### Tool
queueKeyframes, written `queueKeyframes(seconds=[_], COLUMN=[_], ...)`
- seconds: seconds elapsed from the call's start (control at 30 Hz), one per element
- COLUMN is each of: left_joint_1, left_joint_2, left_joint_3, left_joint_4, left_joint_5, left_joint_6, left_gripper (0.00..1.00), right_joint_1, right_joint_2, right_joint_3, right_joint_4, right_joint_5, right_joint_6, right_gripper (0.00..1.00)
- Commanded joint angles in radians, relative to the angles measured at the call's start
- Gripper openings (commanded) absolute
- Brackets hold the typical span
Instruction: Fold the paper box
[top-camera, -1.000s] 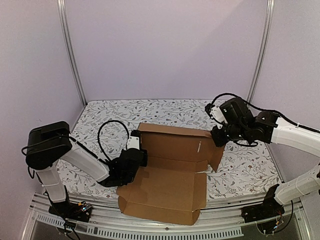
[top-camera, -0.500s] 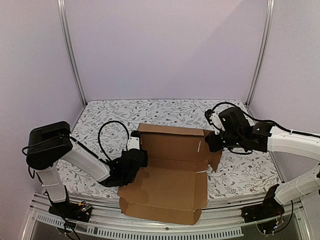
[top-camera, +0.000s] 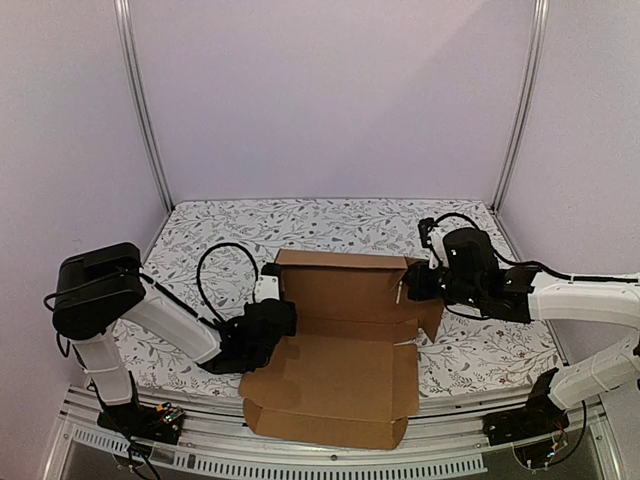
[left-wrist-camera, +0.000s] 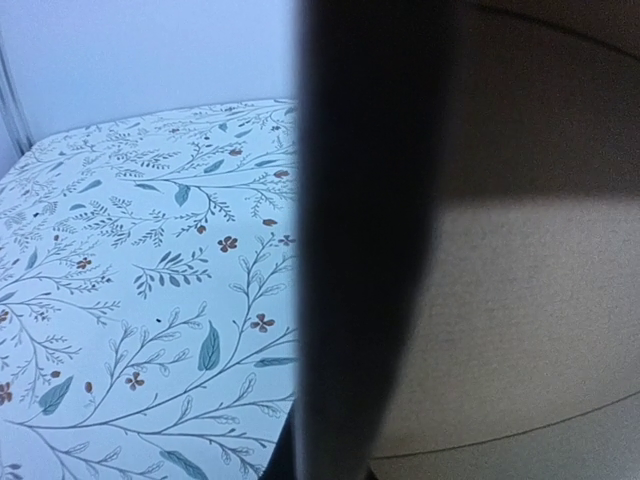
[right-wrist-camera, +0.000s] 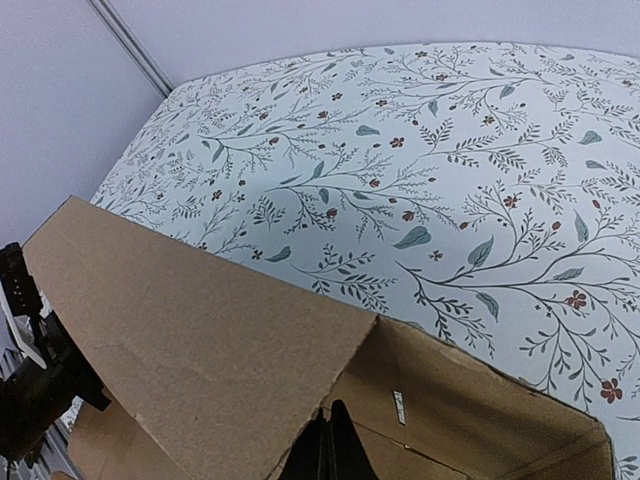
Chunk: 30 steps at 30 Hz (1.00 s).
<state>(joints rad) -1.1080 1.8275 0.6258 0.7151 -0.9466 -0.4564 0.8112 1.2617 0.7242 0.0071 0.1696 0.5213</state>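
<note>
The paper box (top-camera: 335, 375) is a brown cardboard sheet in the middle of the table. Its back wall stands up and its floor and front flap lie flat towards the near edge. My left gripper (top-camera: 272, 322) sits low at the box's left edge, shut on the left side flap. In the left wrist view that flap is a dark upright band (left-wrist-camera: 360, 250) between the cloth and the box floor (left-wrist-camera: 540, 300). My right gripper (top-camera: 408, 288) is shut and holds nothing. Its tips (right-wrist-camera: 330, 447) rest just inside the back right corner, beside the standing wall (right-wrist-camera: 200, 330).
A floral cloth (top-camera: 230, 235) covers the table. Two metal posts (top-camera: 140, 110) (top-camera: 520, 110) and pale walls close in the back and sides. An aluminium rail (top-camera: 300, 458) runs along the near edge under the box's front flap. A small white slot (top-camera: 399, 293) marks the back wall.
My right arm has come down and to the left, from above the back right corner to right against it. The box's floor has shifted slightly right. The left arm has stayed put.
</note>
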Motion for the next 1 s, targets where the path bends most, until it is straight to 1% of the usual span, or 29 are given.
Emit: queueKeyframes(seconds=[0.0,0.2,0.43,0.63,0.77,0.97], left_joint_1=[-0.023,-0.024,-0.026,-0.021,-0.007,0.068], left_joint_2=[-0.018,-0.026,-0.055,-0.081,-0.098,-0.114], left_joint_3=[0.033,0.032,0.022,0.015,0.018,-0.019], left_joint_4=[-0.076,-0.098,-0.121,-0.12,-0.119,-0.054], left_joint_5=[0.055,0.072,0.09,0.114,0.137,0.226], left_joint_6=[-0.066,-0.116,-0.16,-0.194,-0.21,-0.257], left_gripper=[0.0,0.0,0.0,0.0,0.0,0.0], right_joint_1=[0.019,0.045,0.065,0.069,0.075,0.083], right_joint_2=[0.004,0.011,0.006,-0.021,-0.06,-0.132], right_joint_3=[-0.035,-0.064,-0.086,-0.086,-0.067,-0.047], right_joint_4=[0.202,0.346,0.442,0.421,0.36,0.233], right_joint_5=[0.012,0.014,0.011,-0.008,-0.037,-0.069], right_joint_6=[0.09,0.123,0.128,0.108,0.08,0.035], right_gripper=[0.0,0.0,0.0,0.0,0.0,0.02])
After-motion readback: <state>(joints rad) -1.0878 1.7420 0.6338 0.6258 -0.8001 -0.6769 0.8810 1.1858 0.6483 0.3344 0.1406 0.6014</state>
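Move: Just ahead of the shut right fingertips, some 3 cm out and roughly level with them, is the right end of the top flap. The slot in the back wall lies about 4 cm ahead and 5 cm below this hand; the right side panel is about 5 cm to its right and 7 cm down. From the left hand, which has the left side panel at its fingers, that flap end lies about 24 cm right, 4 cm ahead and 9 cm up. Lifting under the right end of the top flap, the closed right hand rises about 6.5 cm and works some 3 cm left, rolling its left side up nearly 20 degrees and tipping its fingers upward a little, then easing back slightly. The left hand stays shut on the left side panel, rolling its left side down about 15 degrees while creeping right and finally up about a centimetre. ##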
